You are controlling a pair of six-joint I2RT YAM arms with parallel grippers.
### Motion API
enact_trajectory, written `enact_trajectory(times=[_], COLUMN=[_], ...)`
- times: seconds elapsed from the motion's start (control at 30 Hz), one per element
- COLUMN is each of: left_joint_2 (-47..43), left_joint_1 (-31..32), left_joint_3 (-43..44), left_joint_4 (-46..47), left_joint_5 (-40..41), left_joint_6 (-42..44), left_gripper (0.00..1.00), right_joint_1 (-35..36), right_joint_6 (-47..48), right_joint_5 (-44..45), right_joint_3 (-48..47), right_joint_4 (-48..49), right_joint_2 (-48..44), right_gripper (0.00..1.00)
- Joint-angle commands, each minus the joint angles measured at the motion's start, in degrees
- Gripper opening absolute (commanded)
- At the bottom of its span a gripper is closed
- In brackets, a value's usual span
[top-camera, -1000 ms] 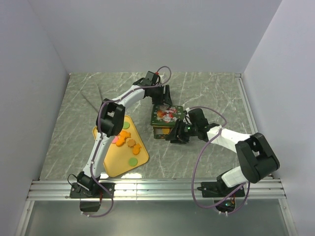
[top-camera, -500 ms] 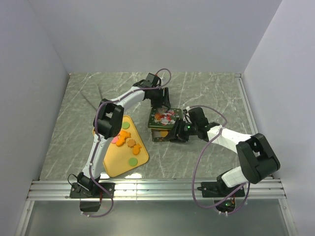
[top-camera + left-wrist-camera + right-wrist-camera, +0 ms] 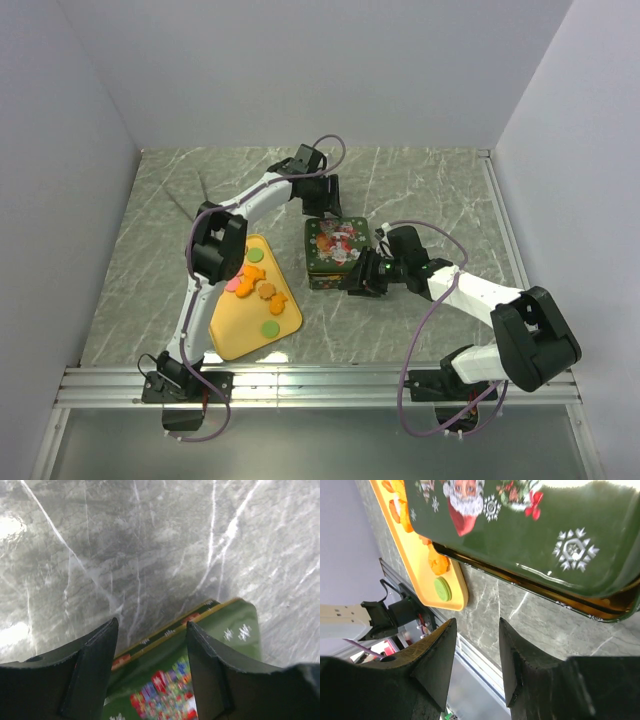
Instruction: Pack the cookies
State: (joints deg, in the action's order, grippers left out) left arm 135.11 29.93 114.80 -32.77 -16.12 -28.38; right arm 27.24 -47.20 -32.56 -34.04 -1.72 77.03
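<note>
The cookies (image 3: 262, 290), orange, green and pink, lie on a yellow tray (image 3: 232, 335) at the front left. In the right wrist view a green cookie (image 3: 442, 588) and an orange one (image 3: 438, 561) show on the tray (image 3: 415, 555). A green Christmas tin (image 3: 336, 248) with its lid on stands just right of the tray. My left gripper (image 3: 322, 208) hovers over the tin's far edge, open; the lid (image 3: 220, 630) shows between and below its fingers (image 3: 95, 670). My right gripper (image 3: 358, 283) sits open and empty at the tin's front right corner (image 3: 545, 540).
The grey marbled table (image 3: 420, 190) is walled by white panels on the left, the back and the right. A metal rail (image 3: 320, 385) runs along the near edge, where both arm bases are bolted. The left arm reaches over the tray's back end.
The tin has turned to sit squarer and slightly right. My left gripper drew back a little and its jaws narrowed. The right arm shifted right and toward the near edge.
</note>
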Motion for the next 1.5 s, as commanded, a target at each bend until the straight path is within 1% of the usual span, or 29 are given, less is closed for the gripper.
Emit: enact_trajectory(times=[0.0, 0.43, 0.8, 1.0, 1.3, 1.47], left_joint_2=[-5.2, -8.9, -10.6, -12.4, -15.2, -15.3], left_joint_1=[0.4, 2.1, 3.9, 4.8, 6.4, 6.6], left_joint_3=[1.6, -4.4, -5.5, -7.8, -11.4, -11.5], left_joint_4=[-1.3, -0.4, -2.2, -2.3, -1.8, -2.4], left_joint_5=[0.8, 0.0, 1.8, 2.2, 3.3, 4.1], left_joint_6=[-0.6, 0.5, 0.7, 0.8, 0.3, 0.4], left_gripper=[0.63, 0.62, 0.60, 0.60, 0.59, 0.58], right_joint_1=[0.6, 0.5, 0.5, 0.6, 0.4, 0.3], right_joint_6=[-0.2, 0.9, 1.2, 1.2, 2.6, 1.9], right_joint_5=[0.5, 0.9, 1.4, 1.7, 2.4, 1.3], right_joint_3=[0.0, -0.9, -0.9, -1.0, -5.4, -8.8], right_joint_4=[1.6, 1.5, 0.3, -0.2, -2.9, -3.0], right_joint_2=[-1.9, -2.2, -3.8, -5.0, -5.3, -5.5], right_gripper=[0.47, 0.47, 0.47, 0.47, 0.47, 0.47])
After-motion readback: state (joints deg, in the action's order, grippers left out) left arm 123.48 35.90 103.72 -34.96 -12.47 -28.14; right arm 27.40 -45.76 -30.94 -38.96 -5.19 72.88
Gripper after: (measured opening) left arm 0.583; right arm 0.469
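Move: The lidded tin sits between the hands: from the left hand its middle lies about 9 cm back, 2 cm to the right and some 3 cm down, with the lid's far edge right by the fingertips. From the right hand the tin is roughly 9 cm ahead, 4 cm to the left and 3 cm down. The yellow cookie tray lies about 27 cm to the right hand's left and 2 cm nearer the base, some 7 cm lower. The left hand first rises about 2.5 cm from the tin's far edge, then draws back some 7 cm over the lid towards its middle, its fingers staying part open and the wrist nearly unturned. The right hand waits by the near right corner with its fingers held half open, then climbs about 4 cm, slightly forward at the end, lifting clear of the lid's near edge as its fingers tilt up a few degrees. ##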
